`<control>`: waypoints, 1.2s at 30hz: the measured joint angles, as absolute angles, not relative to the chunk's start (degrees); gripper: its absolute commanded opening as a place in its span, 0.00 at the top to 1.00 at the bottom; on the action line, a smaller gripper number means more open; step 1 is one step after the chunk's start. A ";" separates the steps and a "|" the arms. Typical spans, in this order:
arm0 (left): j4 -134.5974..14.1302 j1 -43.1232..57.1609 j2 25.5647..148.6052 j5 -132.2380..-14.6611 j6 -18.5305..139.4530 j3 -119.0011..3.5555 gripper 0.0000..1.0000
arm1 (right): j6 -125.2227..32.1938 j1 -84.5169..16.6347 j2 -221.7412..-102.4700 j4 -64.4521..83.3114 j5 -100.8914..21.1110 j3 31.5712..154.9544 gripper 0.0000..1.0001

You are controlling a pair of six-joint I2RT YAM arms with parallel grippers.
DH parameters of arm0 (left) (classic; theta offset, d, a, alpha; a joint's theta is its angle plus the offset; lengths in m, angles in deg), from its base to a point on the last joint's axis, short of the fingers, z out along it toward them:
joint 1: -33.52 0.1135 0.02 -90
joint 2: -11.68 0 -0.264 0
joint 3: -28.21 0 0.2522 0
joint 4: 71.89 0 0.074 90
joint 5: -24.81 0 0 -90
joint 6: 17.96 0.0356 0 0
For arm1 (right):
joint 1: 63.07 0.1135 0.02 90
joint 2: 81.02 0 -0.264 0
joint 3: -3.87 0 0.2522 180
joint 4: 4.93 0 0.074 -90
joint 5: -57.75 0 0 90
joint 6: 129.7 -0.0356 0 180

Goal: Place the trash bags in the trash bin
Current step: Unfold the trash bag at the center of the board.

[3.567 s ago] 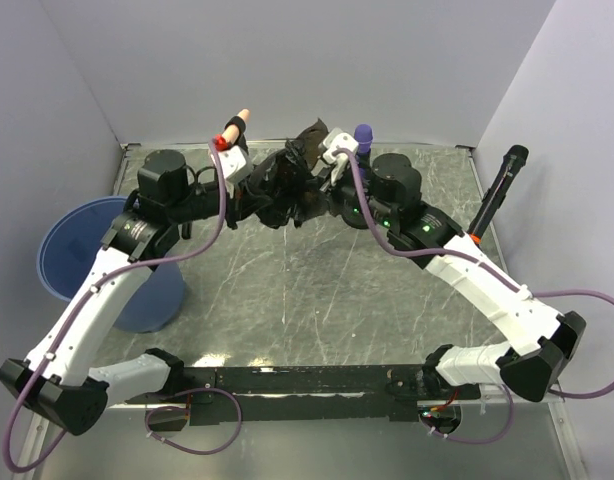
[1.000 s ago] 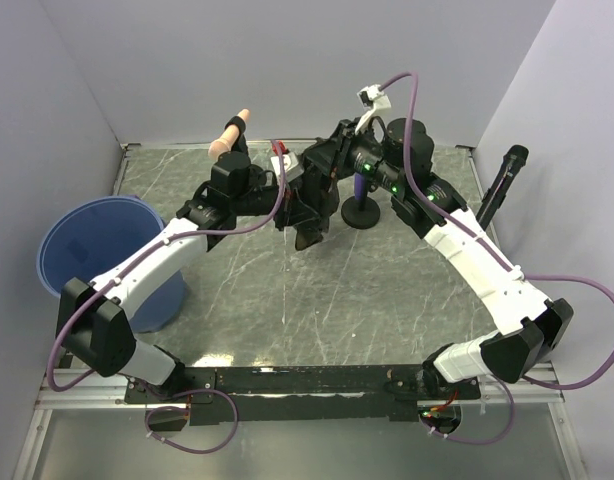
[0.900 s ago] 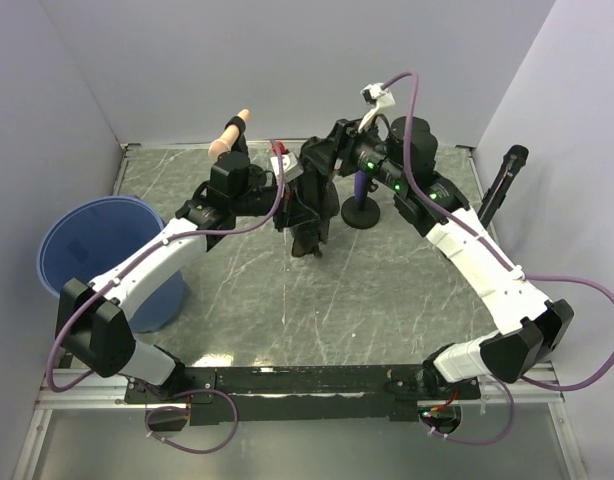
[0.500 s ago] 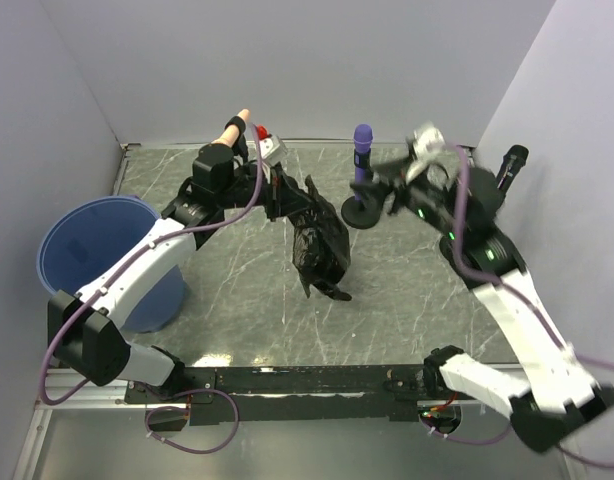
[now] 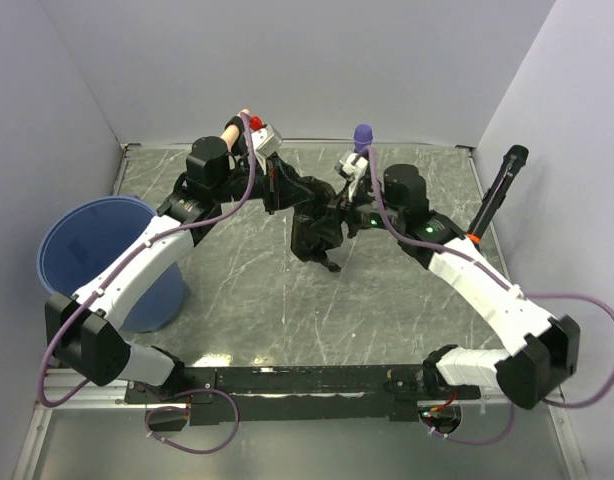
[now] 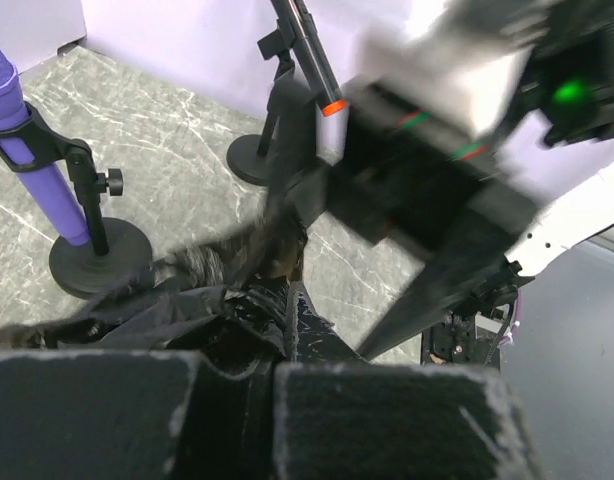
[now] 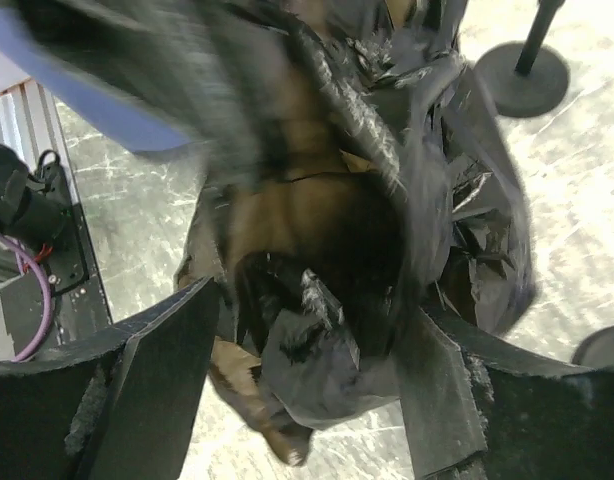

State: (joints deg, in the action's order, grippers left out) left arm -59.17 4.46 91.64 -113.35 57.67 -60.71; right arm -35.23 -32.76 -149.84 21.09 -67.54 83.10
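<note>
A crumpled black trash bag [image 5: 315, 222] hangs above the middle of the table. My left gripper [image 5: 285, 188] is shut on its upper left part; in the left wrist view the gripper [image 6: 272, 400] has black film [image 6: 212, 310] pinched between its pads. My right gripper [image 5: 340, 213] is at the bag's right side, open. In the right wrist view its fingers [image 7: 152, 375] stand wide apart around the bag's lower lump [image 7: 327, 300] without closing on it. The blue trash bin [image 5: 92, 250] stands at the far left edge, apart from the bag.
A purple microphone on a round black stand [image 5: 362, 138] sits just behind the bag, also in the left wrist view [image 6: 32, 150]. A black rod with an orange band [image 5: 497, 195] leans at the right wall. Walls close in the table on three sides.
The right gripper let go of the bag, swung off to the right, then came back against the bag with its jaws open. The left gripper kept the bag and moved slightly toward the middle.
</note>
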 measured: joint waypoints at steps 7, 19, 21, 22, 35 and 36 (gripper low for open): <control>-57.94 4.46 90.70 -113.33 58.63 -60.71 0.99 | -38.68 -32.68 -152.75 18.03 -66.44 84.28 0.50; -48.31 4.46 88.41 -113.02 70.11 -61.34 0.99 | -41.44 -34.69 -149.95 17.02 -62.36 83.63 0.69; -46.51 4.46 88.04 -112.98 72.77 -61.45 1.00 | -41.90 -34.84 -149.84 16.98 -62.25 83.41 0.77; -45.49 4.46 87.82 -112.96 74.24 -61.45 0.99 | -42.18 -34.86 -149.86 16.95 -62.27 83.23 0.77; -30.91 4.46 88.69 -105.15 84.23 -65.08 0.99 | -40.89 -37.31 -152.27 18.75 -58.47 84.89 1.00; -27.85 4.44 90.37 -102.33 84.79 -67.88 1.00 | -39.93 -38.03 -153.67 19.86 -57.88 86.84 1.00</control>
State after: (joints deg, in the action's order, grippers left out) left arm -27.85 4.44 90.37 -102.33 84.79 -67.88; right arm -39.93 -38.03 -153.67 19.86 -57.88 86.84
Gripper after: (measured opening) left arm 0.012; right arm 0.008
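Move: The left hand still holds the bunched trash bag, its middle roughly 8 cm below that hand, 4 cm to the right and 2 cm back. For the open right hand, the same bag lies close in front of its fingers, about 4 cm to the left, 2 cm ahead and 3 cm lower. The purple stand is some 18 cm ahead and 9 cm to the right of the right hand; the flesh-coloured stand is about 24 cm ahead and 15 cm to the left of the left hand. Both stand well below. The right hand eases forward a couple of centimetres with a brief dip and rise, shuts from wide open on the loose edge of the trash bag and pinches it, then draws it forward and to the right, ending about 5 cm farther out, turned some 15 degrees clockwise. The left hand keeps its pinch on the bag, working down and to the left by about 4 cm each way, with its fingers tipping downward, so the two hands spread apart. ##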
